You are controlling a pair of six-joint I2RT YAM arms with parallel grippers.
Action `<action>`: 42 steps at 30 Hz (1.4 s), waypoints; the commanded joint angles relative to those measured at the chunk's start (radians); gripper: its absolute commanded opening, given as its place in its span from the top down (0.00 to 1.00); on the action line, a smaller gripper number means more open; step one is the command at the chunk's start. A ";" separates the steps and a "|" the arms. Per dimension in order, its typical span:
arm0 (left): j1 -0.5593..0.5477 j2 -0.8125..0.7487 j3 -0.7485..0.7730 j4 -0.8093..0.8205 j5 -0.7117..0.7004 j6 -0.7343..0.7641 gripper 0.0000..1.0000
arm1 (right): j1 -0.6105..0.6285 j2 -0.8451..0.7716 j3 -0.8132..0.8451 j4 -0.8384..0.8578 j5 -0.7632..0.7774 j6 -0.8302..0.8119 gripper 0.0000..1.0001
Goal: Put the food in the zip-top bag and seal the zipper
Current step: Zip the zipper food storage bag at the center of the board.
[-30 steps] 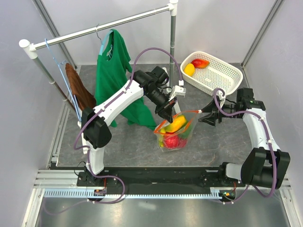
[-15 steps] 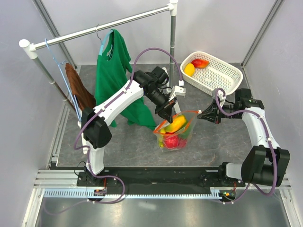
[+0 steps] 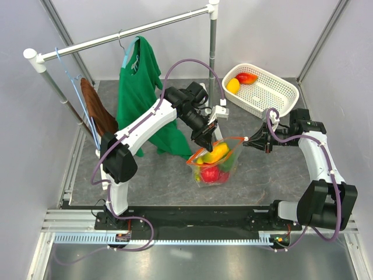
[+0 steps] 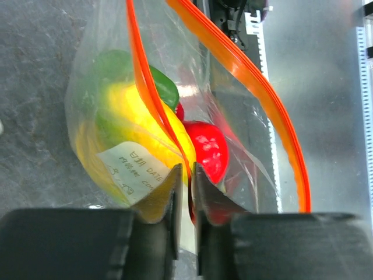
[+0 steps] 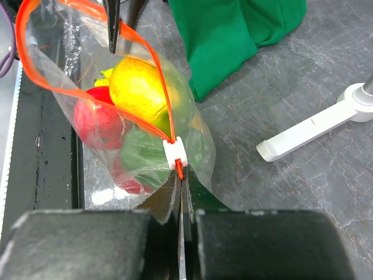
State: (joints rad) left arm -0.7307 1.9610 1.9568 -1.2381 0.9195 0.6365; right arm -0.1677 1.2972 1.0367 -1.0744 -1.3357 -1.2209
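The clear zip-top bag (image 3: 217, 163) stands on the grey table, mouth open, with food inside: a yellow fruit (image 3: 217, 153), a red one (image 3: 211, 173) and a green pepper (image 4: 113, 64). Its orange zipper (image 4: 256, 76) loops open. My left gripper (image 3: 205, 142) reaches down at the far left rim. Its jaws (image 4: 186, 172) stand a narrow gap apart, and the zipper strip runs loosely between them. My right gripper (image 3: 250, 141) is shut (image 5: 182, 178) on the zipper's end, just behind the white slider (image 5: 175, 153).
A white mesh basket (image 3: 274, 93) at the back right holds a lemon (image 3: 233, 86) and a mango (image 3: 247, 77). A green shirt (image 3: 140, 99) hangs from the rack behind the left arm. The rack's white foot (image 5: 315, 129) lies beside the bag.
My right gripper has closed on the zipper's end by the slider. My left jaws have eased slightly apart around the strip. The bag's left rim has shifted a little left.
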 commanded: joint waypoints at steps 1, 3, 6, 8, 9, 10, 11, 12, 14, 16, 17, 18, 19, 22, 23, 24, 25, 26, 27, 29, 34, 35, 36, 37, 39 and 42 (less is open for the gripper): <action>-0.001 -0.072 -0.011 0.200 -0.089 -0.099 0.71 | 0.004 -0.015 0.037 -0.032 -0.076 -0.072 1.00; -0.001 -0.180 -0.079 0.361 -0.131 -0.230 0.63 | 0.005 -0.025 0.037 -0.054 -0.069 -0.095 1.00; -0.045 -0.273 -0.183 0.572 -0.215 -0.265 0.50 | 0.005 -0.038 0.037 -0.067 -0.051 -0.104 1.00; -0.100 -0.281 -0.188 0.604 -0.296 -0.224 0.48 | 0.005 -0.047 0.037 -0.071 -0.045 -0.104 1.00; -0.117 -0.275 -0.184 0.605 -0.318 -0.207 0.47 | 0.005 -0.055 0.037 -0.071 -0.045 -0.104 1.00; -0.134 -0.271 -0.180 0.608 -0.359 -0.190 0.47 | 0.004 -0.058 0.039 -0.071 -0.052 -0.104 1.00; -0.159 -0.266 -0.177 0.612 -0.366 -0.161 0.47 | 0.004 -0.061 0.042 -0.071 -0.056 -0.103 1.00; -0.171 -0.261 -0.176 0.617 -0.367 -0.147 0.46 | 0.005 -0.062 0.046 -0.073 -0.060 -0.100 1.00; -0.206 -0.238 -0.167 0.634 -0.395 -0.124 0.46 | 0.005 -0.061 0.054 -0.079 -0.063 -0.095 1.00; -0.223 -0.206 -0.144 0.643 -0.398 -0.124 0.46 | 0.008 -0.061 0.062 -0.084 -0.062 -0.097 1.00; -0.240 -0.192 -0.135 0.644 -0.406 -0.126 0.46 | 0.008 -0.061 0.062 -0.088 -0.063 -0.097 1.00; -0.249 -0.183 -0.128 0.657 -0.413 -0.126 0.45 | 0.008 -0.061 0.063 -0.088 -0.065 -0.098 1.00; -0.257 -0.175 -0.124 0.669 -0.439 -0.135 0.45 | 0.008 -0.062 0.062 -0.091 -0.065 -0.098 1.00; -0.268 -0.156 -0.147 0.741 -0.482 -0.178 0.45 | 0.013 -0.068 0.057 -0.096 -0.066 -0.104 1.00; -0.269 -0.154 -0.154 0.756 -0.490 -0.188 0.45 | 0.011 -0.068 0.054 -0.096 -0.066 -0.104 1.00; -0.268 -0.154 -0.160 0.773 -0.493 -0.199 0.45 | 0.013 -0.072 0.054 -0.099 -0.066 -0.104 1.00; -0.269 -0.157 -0.179 0.798 -0.504 -0.225 0.45 | 0.011 -0.070 0.054 -0.101 -0.066 -0.103 1.00; -0.268 -0.159 -0.186 0.810 -0.505 -0.234 0.45 | 0.013 -0.070 0.056 -0.107 -0.066 -0.103 1.00; -0.268 -0.166 -0.208 0.822 -0.507 -0.242 0.45 | 0.011 -0.070 0.057 -0.110 -0.068 -0.103 1.00; -0.268 -0.175 -0.231 0.862 -0.499 -0.264 0.45 | 0.013 -0.072 0.059 -0.117 -0.071 -0.103 1.00; -0.268 -0.195 -0.279 0.924 -0.426 -0.317 0.45 | 0.014 -0.062 0.063 -0.121 -0.066 -0.094 1.00; -0.268 -0.195 -0.280 0.930 -0.423 -0.320 0.46 | 0.013 -0.055 0.068 -0.122 -0.065 -0.088 1.00; -0.268 -0.192 -0.283 0.933 -0.424 -0.328 0.46 | 0.014 -0.052 0.068 -0.127 -0.065 -0.089 1.00; -0.265 -0.195 -0.286 0.936 -0.427 -0.348 0.46 | 0.013 -0.049 0.071 -0.130 -0.065 -0.089 1.00; -0.260 -0.209 -0.315 0.960 -0.413 -0.366 0.46 | 0.014 -0.049 0.072 -0.133 -0.066 -0.089 1.00; -0.257 -0.263 -0.389 1.026 -0.426 -0.380 0.44 | 0.014 -0.049 0.072 -0.136 -0.069 -0.088 1.00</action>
State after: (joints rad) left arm -0.9943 1.7981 1.6367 -0.3336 0.4774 0.3172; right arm -0.1589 1.2503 1.0660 -1.1927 -1.3357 -1.2793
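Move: The white zipper slider is about 14 cm to the left hand's right, 3 cm ahead and level with it. It sits some 2 cm to the left of the right hand, level with that hand and neither ahead nor back. The bagged yellow food lies roughly 4 cm to the left hand's right, neither ahead nor back, 6 cm below; the red tomato is 7 cm back, 1 cm right and 10 cm below the left hand. Open the left gripper to about half to let go of the bag's orange rim. Slip it a little forward, arc it up some 7 cm, then carry it right and down over the bag to the slider, about 11 cm in all to the right, swinging the fingers some 35 degrees to point right and down around the rim. Keep the right fingers pinching the zipper end, easing back and up 1.5 cm. ##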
